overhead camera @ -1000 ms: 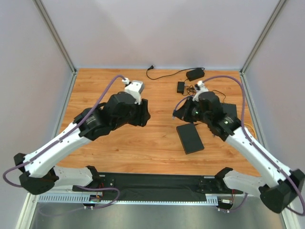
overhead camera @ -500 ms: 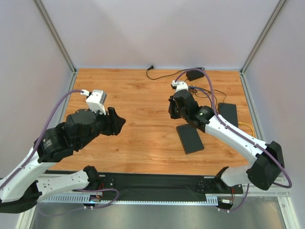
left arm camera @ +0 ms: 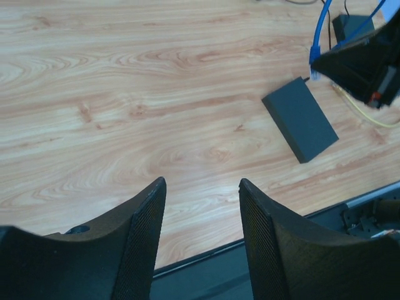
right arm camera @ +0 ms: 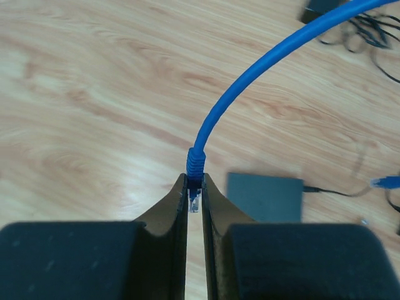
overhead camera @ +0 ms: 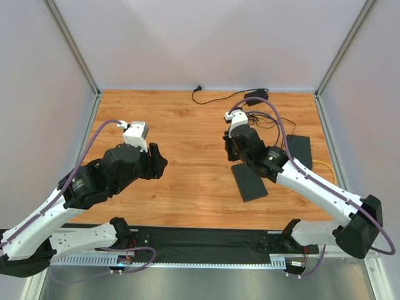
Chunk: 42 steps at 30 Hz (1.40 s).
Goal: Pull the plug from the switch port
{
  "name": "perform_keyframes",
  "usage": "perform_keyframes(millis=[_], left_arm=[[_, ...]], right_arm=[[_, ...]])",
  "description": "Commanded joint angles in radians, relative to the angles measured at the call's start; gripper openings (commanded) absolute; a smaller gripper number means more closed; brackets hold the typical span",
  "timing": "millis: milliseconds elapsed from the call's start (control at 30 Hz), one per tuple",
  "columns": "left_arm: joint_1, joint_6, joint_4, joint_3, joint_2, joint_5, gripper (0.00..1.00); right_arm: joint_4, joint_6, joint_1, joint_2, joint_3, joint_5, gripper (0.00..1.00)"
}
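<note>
The switch [overhead camera: 249, 181] is a flat dark oblong box lying on the wooden table right of centre, also seen as the switch [left arm camera: 300, 128] and the switch [right arm camera: 265, 197]. My right gripper [overhead camera: 228, 149] hangs just beyond its far end, shut on the clear plug [right arm camera: 195, 200] of a blue cable [right arm camera: 237, 94]. The plug [left arm camera: 314, 74] is in the air, apart from the switch. The right gripper [right arm camera: 195, 184] pinches it at the boot. My left gripper [overhead camera: 159, 164] hovers over bare wood to the left, open and empty, its jaws [left arm camera: 201, 181] wide apart.
A squarer black slab [overhead camera: 300, 150] lies to the right with a yellow cable [overhead camera: 323, 167] beside it. A power adapter [overhead camera: 255, 97] and loose black wires sit at the back. Another blue plug [right arm camera: 384, 182] lies on the table. A black mat [overhead camera: 206, 237] runs along the near edge.
My left arm has drawn back from the table's centre toward the left. The right arm has swung off the slab, its wrist shifting left, and the plug has stayed in its jaws throughout.
</note>
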State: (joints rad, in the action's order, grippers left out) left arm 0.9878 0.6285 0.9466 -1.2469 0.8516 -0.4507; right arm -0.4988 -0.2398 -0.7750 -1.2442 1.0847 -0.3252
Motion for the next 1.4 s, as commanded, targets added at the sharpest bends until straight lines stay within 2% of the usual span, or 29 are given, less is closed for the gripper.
perform_keyframes(millis=[0,133,333,433,600,767,867,967,1000,1100,1200,1367], left_arm=[[0.002,0.046,0.030,-0.042,-0.057,-0.100,0.58],[0.002,0.063,0.061,-0.042,-0.153,-0.186,0.56],[0.002,0.083,0.063,0.010,-0.324,-0.256,0.54],[0.002,0.088,0.110,-0.014,-0.370,-0.293,0.54],[0.002,0.094,0.213,-0.081,-0.353,-0.313,0.55],[0.002,0.111,0.218,-0.060,-0.364,-0.306,0.55],[0.002,0.114,0.210,-0.046,-0.362,-0.293,0.55],[0.002,0.114,0.205,-0.043,-0.350,-0.284,0.55],[0.002,0.112,0.202,-0.045,-0.347,-0.286,0.55],[0.002,0.108,0.198,-0.049,-0.327,-0.281,0.55],[0.002,0.099,0.185,-0.051,-0.316,-0.276,0.55],[0.002,0.086,0.156,-0.049,-0.293,-0.263,0.55]], right_arm=[[0.026,-0.012,-0.133,-0.046,0.125,-0.012,0.00],[-0.010,-0.021,-0.272,-0.191,0.329,-0.044,0.00],[-0.101,-0.038,-0.326,-0.509,0.576,-0.038,0.00],[-0.132,-0.079,-0.328,-0.656,0.690,0.018,0.00],[-0.207,-0.118,-0.346,-0.920,0.930,0.188,0.00],[-0.153,-0.162,-0.354,-1.064,1.008,0.372,0.00],[-0.136,-0.167,-0.354,-1.119,1.054,0.475,0.01],[-0.153,-0.171,-0.354,-1.150,1.075,0.517,0.08],[-0.156,-0.170,-0.354,-1.150,1.072,0.514,0.22],[-0.155,-0.165,-0.353,-1.117,1.040,0.506,0.40],[-0.141,-0.164,-0.345,-1.075,0.989,0.511,0.50],[-0.116,-0.179,-0.316,-0.922,0.848,0.482,0.52]])
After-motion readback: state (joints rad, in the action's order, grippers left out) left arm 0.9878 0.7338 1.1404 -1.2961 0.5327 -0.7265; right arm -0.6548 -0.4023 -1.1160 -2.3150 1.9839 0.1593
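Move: The right hand already grips the blue cable's plug. The bare table spot where it will lay the plug is about 32 cm to its left, 7 cm back and 16 cm below. The switch lies some 8 cm to the right of that hand and 2 cm back, about 17 cm below; the small adapter box is 27 cm ahead and 5 cm right, at table height. From the left hand, the laying spot is roughly 8 cm left, 4 cm ahead and 27 cm below. Still pinching the blue plug, the right hand swings about 32 cm left, rising some 6 cm before sinking to 14 cm below its starting height and drawing back 8 cm, with the fingers tipping down and turning counter-clockwise about 30 degrees each. Down at the bare table it opens about halfway and lets go of the plug, then eases slightly right. The left hand clears away, 13 cm left and up a little, then settles. ##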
